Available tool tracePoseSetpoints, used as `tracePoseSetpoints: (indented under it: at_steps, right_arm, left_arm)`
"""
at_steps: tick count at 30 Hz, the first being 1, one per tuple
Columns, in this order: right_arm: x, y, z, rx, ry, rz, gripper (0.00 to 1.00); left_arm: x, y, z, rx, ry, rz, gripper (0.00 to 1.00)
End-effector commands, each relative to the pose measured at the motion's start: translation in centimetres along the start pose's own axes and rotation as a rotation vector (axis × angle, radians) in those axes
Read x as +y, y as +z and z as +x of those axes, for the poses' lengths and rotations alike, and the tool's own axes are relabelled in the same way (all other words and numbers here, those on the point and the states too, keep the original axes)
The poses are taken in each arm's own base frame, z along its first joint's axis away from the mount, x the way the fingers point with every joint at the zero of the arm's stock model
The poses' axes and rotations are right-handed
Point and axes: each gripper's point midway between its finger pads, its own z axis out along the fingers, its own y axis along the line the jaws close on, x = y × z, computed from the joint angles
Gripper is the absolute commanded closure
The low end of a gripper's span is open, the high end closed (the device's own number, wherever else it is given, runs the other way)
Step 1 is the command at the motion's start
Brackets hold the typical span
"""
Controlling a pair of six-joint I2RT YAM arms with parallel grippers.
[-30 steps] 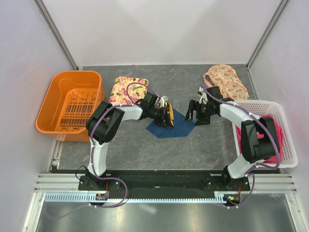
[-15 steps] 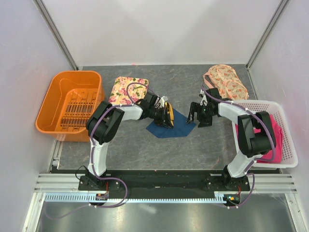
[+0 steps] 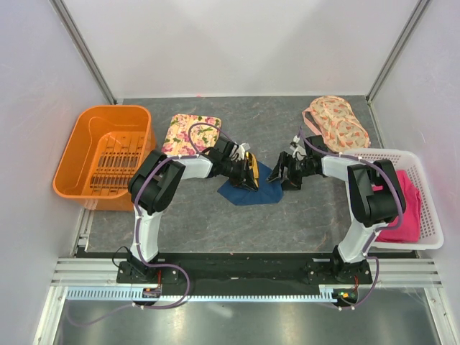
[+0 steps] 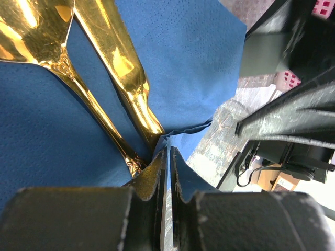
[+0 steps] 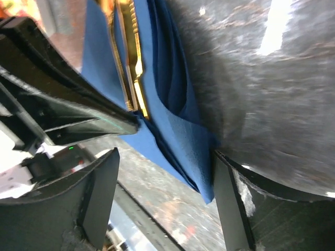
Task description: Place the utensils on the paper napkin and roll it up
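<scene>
The dark blue paper napkin lies mid-table, under the gold utensils. My left gripper is shut, pinching a folded edge of the napkin right beside the utensil handles. In the top view it sits over the napkin's left-centre part. My right gripper is open at the napkin's right corner. In the right wrist view its fingers stand either side of that hanging corner, not touching it. The gold handles show beyond.
An orange basket stands at the left, and a floral tray sits behind the left gripper. A floral cloth pouch lies at the back right. A white basket holding a pink cloth is at the right.
My right gripper has moved left up to the napkin's right corner and its jaws have narrowed a little. The left gripper has stayed shut in place.
</scene>
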Motion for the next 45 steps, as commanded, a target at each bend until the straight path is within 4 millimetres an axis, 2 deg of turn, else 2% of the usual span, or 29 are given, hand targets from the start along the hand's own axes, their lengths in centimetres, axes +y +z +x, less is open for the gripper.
tracePoseSetpoints:
  at_steps: [1,4,8,16,26,32,37,39,42,43,45]
  right_arm:
    - [3.0,-0.3,-0.3,-0.026,-0.007,-0.158,0.24]
    - [4.3,-0.8,-0.4,-0.036,-0.012,-0.218,0.26]
    - [5.0,-1.3,-0.3,-0.044,0.009,-0.247,0.27]
    - [3.3,-0.7,1.0,-0.017,0.065,-0.185,0.26]
    - [0.0,-1.6,-0.4,-0.100,-0.037,0.040,0.25]
    - [-1.2,-1.6,-0.4,-0.099,-0.037,0.084,0.29]
    - [-1.5,-2.3,-1.8,-0.135,-0.072,0.092,0.34]
    - [-1.2,-2.7,-2.2,-0.148,-0.094,0.083,0.38]
    - [-0.5,-2.7,-1.9,-0.127,-0.096,0.041,0.63]
    - [-0.2,-2.6,-1.7,-0.119,-0.095,0.027,0.75]
    - [0.3,-2.6,-1.4,-0.098,-0.084,-0.009,0.82]
  left_arm:
    - [0.2,0.3,-0.4,-0.009,0.019,-0.013,0.89]
    - [0.1,0.2,-0.4,-0.011,0.024,-0.012,0.89]
    - [0.1,0.2,-0.4,-0.012,0.022,-0.013,0.89]
    - [0.0,0.1,-0.4,-0.013,0.024,-0.010,0.89]
    - [0.2,0.2,-0.3,-0.011,0.020,-0.016,0.89]
    - [0.1,0.1,-0.5,-0.016,0.024,-0.013,0.89]
    - [0.2,0.1,-0.5,-0.015,0.025,-0.017,0.89]
    - [0.2,0.1,-0.4,-0.014,0.022,-0.018,0.90]
    - [0.1,0.2,-0.6,-0.015,0.022,-0.016,0.90]
    - [0.2,0.2,-0.5,-0.014,0.019,-0.016,0.90]
    - [0.3,0.2,-0.6,-0.014,0.019,-0.018,0.90]
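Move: The napkin's right-hand corner, its edge buckled, lies roughly 1 cm ahead of the right hand, 2 cm to its right and about 1 cm below, between the spread fingers. The knife and spoon lie on the napkin, their middle about 8 cm left of that hand, 5 cm farther out and 2 cm lower; the left fingertips are some 7 cm left of it and 1 cm back. From the left hand, the corner lies about 9 cm to the right, level with it in reach and 1 cm down. The napkin's loose right side is first eased left and up by the right hand, some 2 cm each way with a slight tilt; the hand then turns back, going right about 5 cm and down 2.5 to the corner, tilting back some 15 degrees. Its wide fingers close most of the way around the edge at the end, while the left fingertips stay on the napkin beside the utensil handles. ##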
